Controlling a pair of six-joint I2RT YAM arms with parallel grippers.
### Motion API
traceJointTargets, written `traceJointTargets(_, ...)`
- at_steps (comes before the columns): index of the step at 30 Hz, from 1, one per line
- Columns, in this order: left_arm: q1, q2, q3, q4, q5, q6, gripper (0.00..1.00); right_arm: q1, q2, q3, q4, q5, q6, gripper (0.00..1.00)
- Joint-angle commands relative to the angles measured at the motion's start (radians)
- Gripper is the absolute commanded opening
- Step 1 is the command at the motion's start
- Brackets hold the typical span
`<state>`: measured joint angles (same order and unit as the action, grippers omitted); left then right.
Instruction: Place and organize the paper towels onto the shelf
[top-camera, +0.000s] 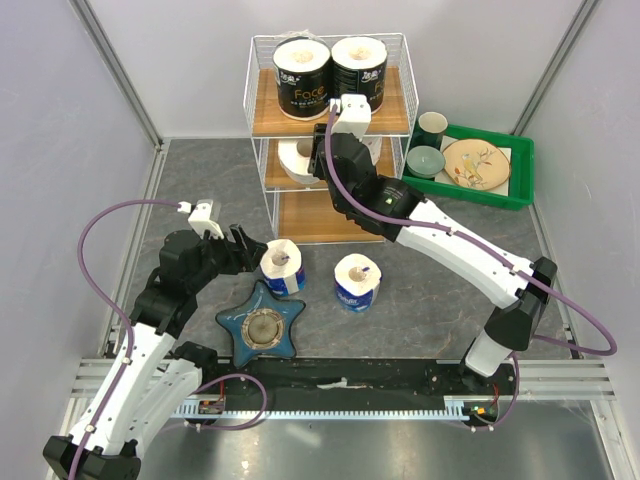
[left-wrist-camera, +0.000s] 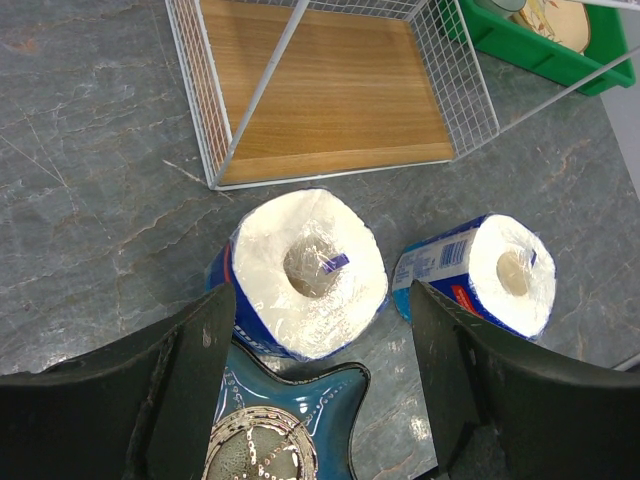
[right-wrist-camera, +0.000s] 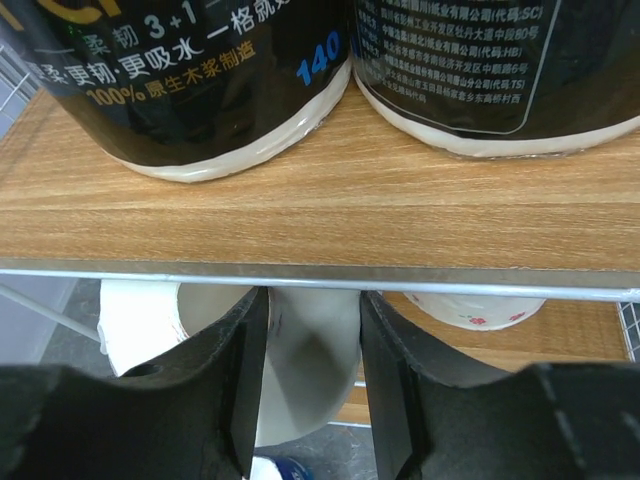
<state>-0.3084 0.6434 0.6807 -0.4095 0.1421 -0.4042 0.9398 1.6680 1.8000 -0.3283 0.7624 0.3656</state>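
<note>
The shelf (top-camera: 395, 115) stands at the back, with two black-wrapped paper towels (top-camera: 302, 75) (top-camera: 360, 68) on its top tier (right-wrist-camera: 320, 215). My right gripper (top-camera: 340, 150) reaches in under that tier, its jaws (right-wrist-camera: 312, 300) opening around a white roll (right-wrist-camera: 310, 370). Another white roll (top-camera: 295, 160) shows on the middle tier to its right. Two blue-white rolls (top-camera: 282, 265) (top-camera: 357, 280) stand on the table in front of the shelf. My left gripper (top-camera: 245, 245) hovers open just left of the left one (left-wrist-camera: 305, 270), touching nothing.
A blue star-shaped dish (top-camera: 262, 328) lies right under my left gripper, against the left roll. A green tray (top-camera: 520, 165) with cups and a plate sits right of the shelf. The bottom tier (left-wrist-camera: 330, 100) is bare wood. A floral-printed white object (right-wrist-camera: 470, 308) sits right of my right fingers.
</note>
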Motion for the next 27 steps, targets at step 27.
traceJointTargets(27,0.02,0.006,-0.001,0.04,0.033,-0.019,0.77,0.002,-0.353,-0.349,0.115,-0.204,0.026,0.69)
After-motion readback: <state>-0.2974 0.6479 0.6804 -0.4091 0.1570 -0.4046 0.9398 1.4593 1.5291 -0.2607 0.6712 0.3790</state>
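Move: The white roll that the right hand has at the left end of the middle shelf is tipped, hollow end towards the robot; its middle lies some 4 cm ahead, 4 cm left and 3 cm below the hand. Its standing twin is about 5 cm ahead and 8 cm right, at the same depth. The two black-wrapped rolls stand roughly 13 cm higher, both 6 cm ahead, one 2 cm left, the other 8 cm right. From the left hand the tipped roll is some 17 cm ahead, 8 cm right and 14 cm up. With its fingers still astride the rim of the tipped white roll, the right hand almost holds its place just under the upper board while the fingers spread from about half to two-thirds open and let go of the roll. It then dips about 2 cm and draws out of the middle shelf, back some 4 cm and right 2 to 3 cm, speeding up, the fingers staying open and the wrist turning barely 5 degrees counter-clockwise. ##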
